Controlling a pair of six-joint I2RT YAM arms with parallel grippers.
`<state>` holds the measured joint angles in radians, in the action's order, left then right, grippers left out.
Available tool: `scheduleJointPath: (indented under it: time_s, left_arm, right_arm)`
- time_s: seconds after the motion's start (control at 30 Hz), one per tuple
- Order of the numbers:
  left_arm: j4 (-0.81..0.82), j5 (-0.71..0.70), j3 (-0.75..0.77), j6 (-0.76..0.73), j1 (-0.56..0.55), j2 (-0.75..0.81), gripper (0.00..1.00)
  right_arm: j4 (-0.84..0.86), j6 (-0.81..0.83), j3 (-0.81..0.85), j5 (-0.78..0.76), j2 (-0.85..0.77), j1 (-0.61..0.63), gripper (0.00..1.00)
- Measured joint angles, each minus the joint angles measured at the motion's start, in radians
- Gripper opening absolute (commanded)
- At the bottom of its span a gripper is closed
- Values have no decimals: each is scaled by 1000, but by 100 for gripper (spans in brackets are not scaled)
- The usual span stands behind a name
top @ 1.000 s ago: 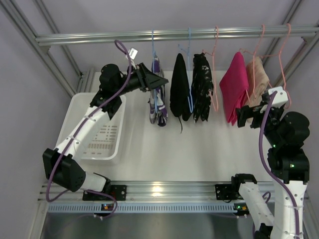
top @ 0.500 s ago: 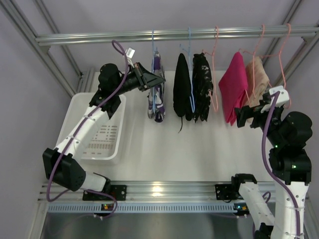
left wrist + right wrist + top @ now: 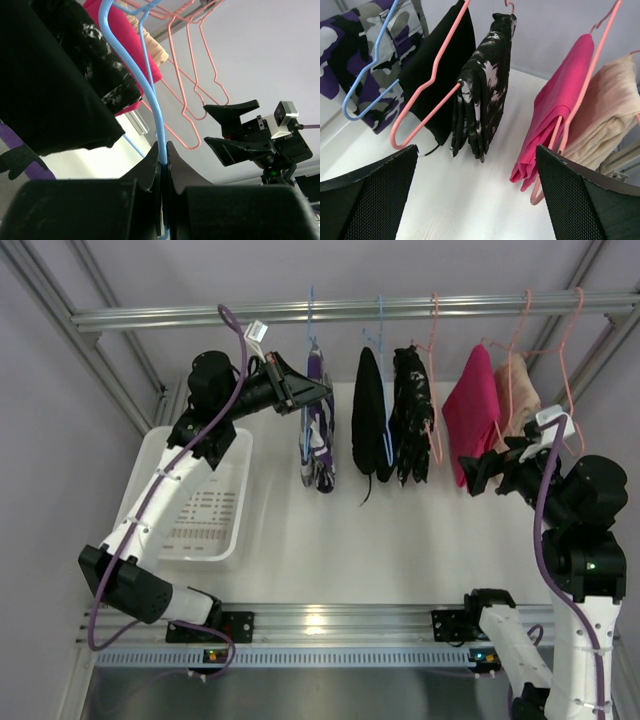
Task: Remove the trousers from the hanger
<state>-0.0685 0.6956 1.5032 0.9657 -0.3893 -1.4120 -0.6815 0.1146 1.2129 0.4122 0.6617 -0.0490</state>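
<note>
The camouflage trousers (image 3: 318,440), purple, white and black, hang on a blue hanger (image 3: 310,320) from the rail. My left gripper (image 3: 322,390) is at the top of them and is shut on the hanger's thin blue wire (image 3: 159,125). The plain black trousers (image 3: 366,420) hang just to the right on a second blue hanger. My right gripper (image 3: 470,472) hovers open below the pink garment with nothing between its fingers (image 3: 375,195). The right wrist view also shows the camouflage trousers (image 3: 350,55) and the black trousers (image 3: 445,65).
A black-and-white patterned garment (image 3: 410,415), a bright pink garment (image 3: 470,425) and a beige garment (image 3: 520,390) hang on pink hangers along the metal rail (image 3: 200,315). A white basket (image 3: 190,510) sits on the table at the left.
My left gripper has shut on the blue hanger wire and risen a little with it, shifting the camouflage trousers. The right arm has edged left, still open.
</note>
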Motion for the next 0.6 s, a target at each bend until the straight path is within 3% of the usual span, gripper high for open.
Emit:
scheduleJointPath:
  time_s: [0.27, 0.6]
  left_arm:
    - [11, -31, -8, -1, 1, 30, 0]
    - [-14, -87, -199, -84, -58, 229, 0]
  right_arm:
    - [19, -82, 13, 92, 21, 0, 100]
    - [174, -375, 132, 184, 180, 58, 99]
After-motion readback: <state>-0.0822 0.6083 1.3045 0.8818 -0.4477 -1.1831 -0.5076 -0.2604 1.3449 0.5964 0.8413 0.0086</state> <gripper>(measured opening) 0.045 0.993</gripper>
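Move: The left hand holds the blue hanger by its near wire. The camouflage trousers hang on it, centred roughly 6 cm ahead of that hand and 19 cm below, and the rail crosses some 12 cm ahead and 8 cm above. From the open right hand, the camouflage trousers are about 34 cm left, 16 cm ahead and 14 cm lower. Between them, at similar depth and height, hang the black trousers 24 cm left and the patterned ones 17 cm left. Backwards, after a small further lift, the left hand draws the blue hanger about 5 cm away from the rail, sinking slightly at the end and keeping its shut grip on the wire. Meanwhile the right hand, still wide open and empty, sweeps left and up, some 5 cm each way, towards the hanging camouflage trousers, rolling its left side up about 20 degrees and turning a little counter-clockwise. ##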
